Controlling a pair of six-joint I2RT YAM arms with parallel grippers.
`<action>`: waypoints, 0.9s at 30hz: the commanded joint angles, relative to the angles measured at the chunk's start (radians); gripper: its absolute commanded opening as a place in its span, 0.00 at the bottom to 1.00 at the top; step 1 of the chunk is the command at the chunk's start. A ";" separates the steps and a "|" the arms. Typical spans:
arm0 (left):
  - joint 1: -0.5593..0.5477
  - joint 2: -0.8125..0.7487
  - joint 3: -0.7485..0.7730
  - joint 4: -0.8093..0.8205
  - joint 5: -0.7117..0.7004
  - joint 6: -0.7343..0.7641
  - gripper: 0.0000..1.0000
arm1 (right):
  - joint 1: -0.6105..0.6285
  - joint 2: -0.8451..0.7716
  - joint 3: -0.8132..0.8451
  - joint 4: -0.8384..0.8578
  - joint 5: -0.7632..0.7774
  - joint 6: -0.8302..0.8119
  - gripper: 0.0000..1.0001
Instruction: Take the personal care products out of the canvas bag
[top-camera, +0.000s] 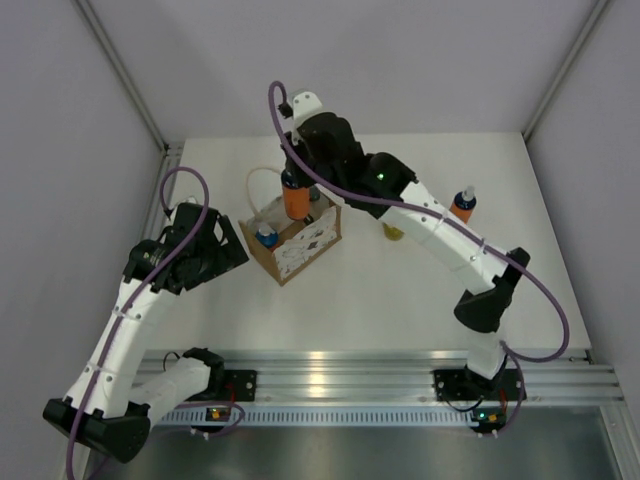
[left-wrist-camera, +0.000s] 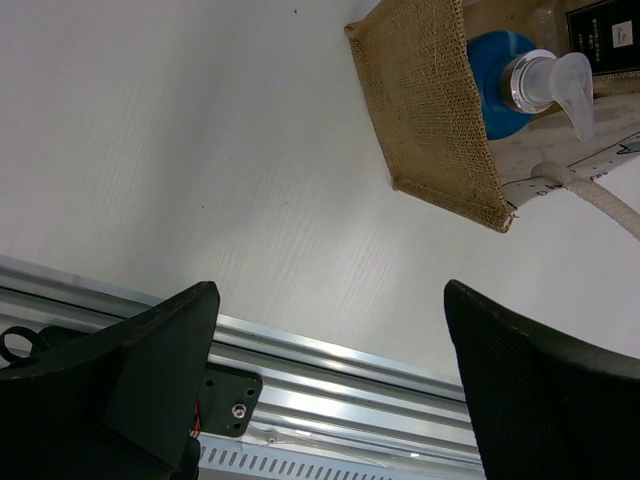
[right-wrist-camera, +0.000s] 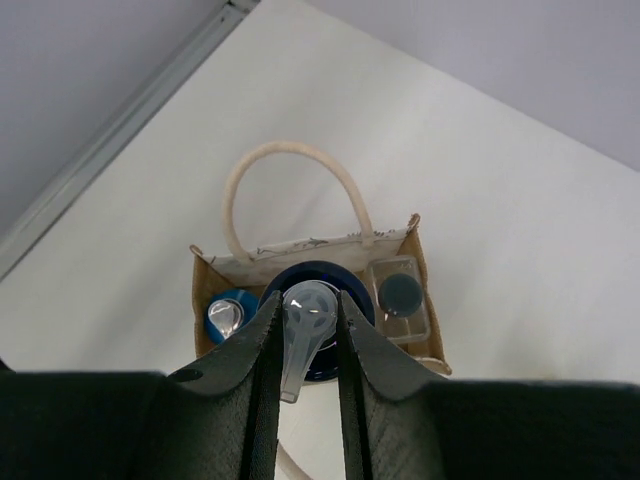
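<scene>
The canvas bag (top-camera: 300, 245) stands left of the table's middle. My right gripper (top-camera: 295, 178) is shut on the clear pump head of an orange bottle with a blue top (top-camera: 296, 202) and holds it above the bag; in the right wrist view the gripper (right-wrist-camera: 307, 305) pinches the pump (right-wrist-camera: 308, 318). Inside the bag (right-wrist-camera: 320, 255) sit another blue-topped bottle (right-wrist-camera: 228, 315) and a clear bottle with a dark cap (right-wrist-camera: 402, 293). My left gripper (top-camera: 218, 250) is open and empty, left of the bag (left-wrist-camera: 440, 110). The blue-topped bottle also shows in the left wrist view (left-wrist-camera: 510, 85).
An orange bottle with a blue top (top-camera: 462, 205) stands on the table at the right. A yellow bottle (top-camera: 393, 233) stands beside it, mostly hidden under my right arm. A metal rail (top-camera: 380, 365) runs along the near edge. Grey walls enclose the table.
</scene>
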 joint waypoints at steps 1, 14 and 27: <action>-0.001 0.008 -0.001 -0.006 0.004 0.001 0.98 | 0.011 -0.135 0.078 0.079 0.045 -0.022 0.00; -0.001 0.024 0.015 0.002 0.019 -0.011 0.98 | -0.098 -0.389 -0.161 0.044 0.133 0.027 0.00; -0.001 0.053 0.083 0.000 0.047 0.014 0.98 | -0.369 -0.728 -0.727 0.132 0.107 0.154 0.00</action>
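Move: The right hand already holds an orange pump bottle aloft by its head, with the canvas bag underneath, about 4 cm ahead, 2 cm to the left and 30 cm down. On the table towards which it is carried, the yellow bottle stands roughly 24 cm to the right, 7 cm ahead and 28 cm below; the other orange bottle is some 39 cm right, 7 cm ahead and 27 cm down. From the idle left hand the yellow bottle lies about 38 cm right, 19 cm ahead and 14 cm below. Keeping its fingers shut on the pump head, the right hand carries the hanging orange bottle about 23 cm to the right, away from the canvas bag and towards the yellow bottle, in an arc that first climbs some 8 cm and then sinks a little more than that while the rightward travel speeds up. The wrist swings clockwise by about 25 degrees on the way, and the hand is still moving right and down, the bottle still held in the air, as it comes to the near side of the yellow bottle. ##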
